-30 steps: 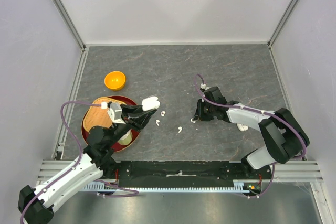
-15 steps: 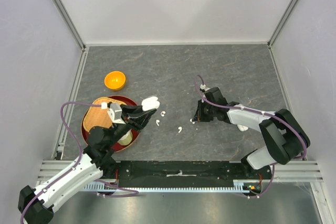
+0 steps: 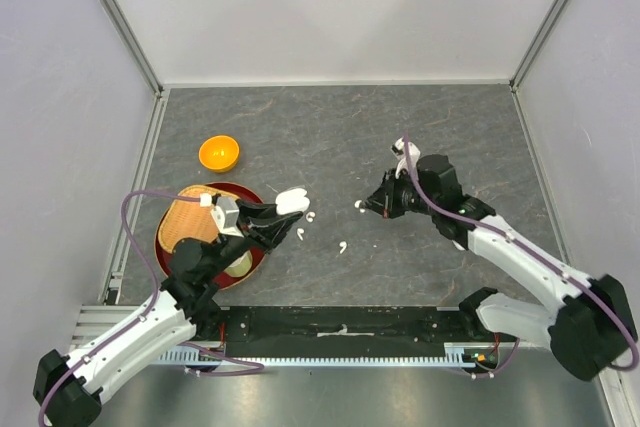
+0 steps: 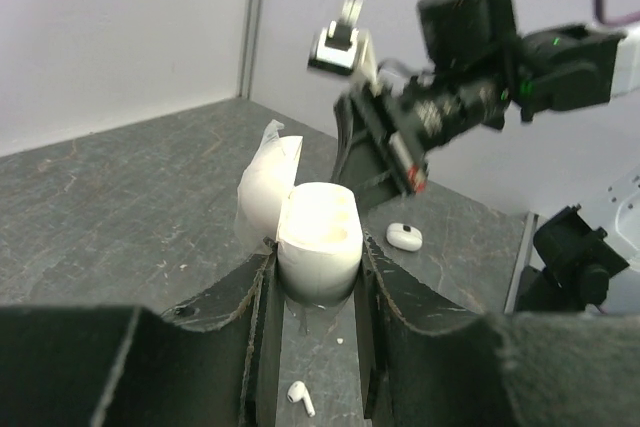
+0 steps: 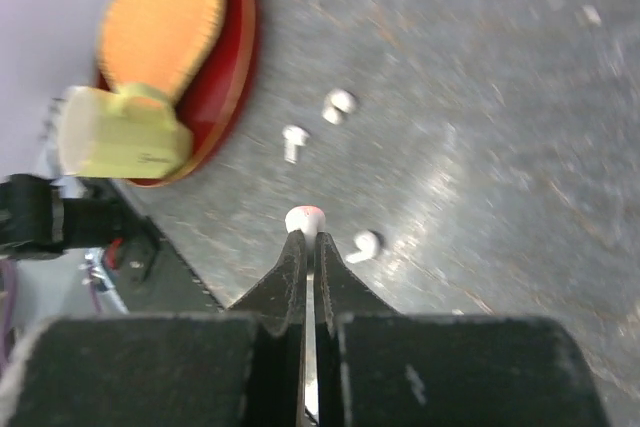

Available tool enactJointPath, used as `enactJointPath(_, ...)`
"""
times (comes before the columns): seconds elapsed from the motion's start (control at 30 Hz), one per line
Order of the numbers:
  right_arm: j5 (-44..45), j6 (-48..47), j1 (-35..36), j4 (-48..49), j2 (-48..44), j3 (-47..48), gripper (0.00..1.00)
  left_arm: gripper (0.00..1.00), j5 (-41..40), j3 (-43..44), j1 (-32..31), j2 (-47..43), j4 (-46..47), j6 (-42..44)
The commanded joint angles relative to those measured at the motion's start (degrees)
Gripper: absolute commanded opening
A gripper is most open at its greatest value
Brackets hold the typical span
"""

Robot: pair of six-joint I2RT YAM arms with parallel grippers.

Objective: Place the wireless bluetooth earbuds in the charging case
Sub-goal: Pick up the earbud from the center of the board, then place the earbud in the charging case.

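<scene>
My left gripper (image 4: 318, 272) is shut on an open white charging case (image 4: 318, 232), its lid (image 4: 264, 190) tipped back to the left. In the top view that case (image 3: 289, 199) is held over the table beside the red tray. My right gripper (image 5: 308, 239) is shut on one white earbud (image 5: 305, 218), held above the table at the centre (image 3: 360, 206). Three more earbuds lie loose on the table (image 3: 311, 216) (image 3: 299, 234) (image 3: 342, 247). One of them (image 4: 300, 397) lies below the left fingers.
A red tray (image 3: 262, 252) with a woven basket (image 3: 188, 222) sits at the left, partly under the left arm. An orange bowl (image 3: 219, 153) stands behind it. A second, closed white case (image 4: 404, 237) lies on the table under the right arm.
The right gripper closed on an earbud and rose off the table with it; the arm swung up and back. The left arm barely shifted with its case.
</scene>
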Motion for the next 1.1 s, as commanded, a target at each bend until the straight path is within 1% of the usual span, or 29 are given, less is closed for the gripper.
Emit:
enactJointPath(0.0,-9.62,-3.42,0.0,3.92,-7.1,4.88,0.0,0.02,5.25,2.31,-0.1,1.34,1.21,2.78)
enactJointPath(0.03,-11.64,-3.51,0.0,4.71,-7.89,5.75,0.0,0.02,6.91,2.48,-0.1,1.77,1.47,3.22)
enactJointPath(0.07,-15.66,-3.85,0.0,5.94,-9.21,6.19,0.0,0.02,7.71,2.57,-0.1,2.04,1.65,3.4)
enactJointPath(0.1,-17.35,-3.86,0.09,6.3,-9.66,7.24,0.0,0.02,9.37,2.83,-0.01,2.48,1.91,3.75)
enactJointPath(0.13,-21.37,-4.47,0.09,6.3,-10.27,7.86,0.0,0.02,10.17,3.01,-0.1,2.74,2.17,3.75)
enactJointPath(0.2,-25.44,-4.91,0.17,7.88,-10.28,10.05,0.0,0.02,12.62,3.54,-0.1,3.09,2.44,3.75)
enactJointPath(0.23,-29.02,-5.09,0.26,8.41,-10.36,10.67,0.0,0.02,13.25,3.71,-0.1,3.62,2.61,3.75)
enactJointPath(0.37,-33.7,-7.54,1.05,8.59,-10.45,13.84,0.0,0.02,16.24,4.86,-0.1,5.11,3.23,3.49)
enactJointPath(0.47,-35.2,-9.13,2.19,7.71,-10.27,15.95,0.0,0.02,18.61,5.56,-0.01,6.78,4.55,2.61)
enactJointPath(0.53,-35.56,-11.76,3.95,6.83,-10.01,17.53,0.0,0.02,20.11,6.0,-0.01,7.57,5.16,2.26)
enactJointPath(0.6,-34.51,-15.0,6.23,2.98,-9.58,19.11,0.0,0.02,21.51,6.35,-0.01,8.81,5.86,1.64)
enactJointPath(0.7,-33.72,-17.65,8.6,-0.1,-8.78,20.69,0.0,0.02,23.09,6.88,-0.1,10.12,7.27,1.03)
enactJointPath(0.83,-30.74,-20.98,10.1,-2.13,-8.43,21.23,0.0,0.02,24.33,7.41,-0.1,11.09,8.85,0.41)
enactJointPath(1.07,-28.01,-23.81,11.07,-4.77,-7.2,22.02,0.0,0.02,26.0,8.55,-0.01,11.71,9.03,-0.38)
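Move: The open charging case, already held in the left fingers, lies about 12 cm to the left of the right hand, 5 cm back and some 13 cm higher. Below the right hand by about 12 cm, one loose earbud lies 3 cm left and 2 cm back, another 11 cm left and level with it, a third 9 cm left and 3 cm ahead. From the left hand, the earbud already pinched by the right is about 6 cm ahead, 13 cm right and 13 cm below. The pinched earbud is carried up and away from the board to the open case: the right hand rises about 20 cm, swinging back and somewhat left, then sinks a little, its wrist turning counter-clockwise some 45 degrees while its fingers tip up towards level. The left hand, keeping its grip on the case, brings it back and right to meet the earbud, turning clockwise about 20 degrees. ##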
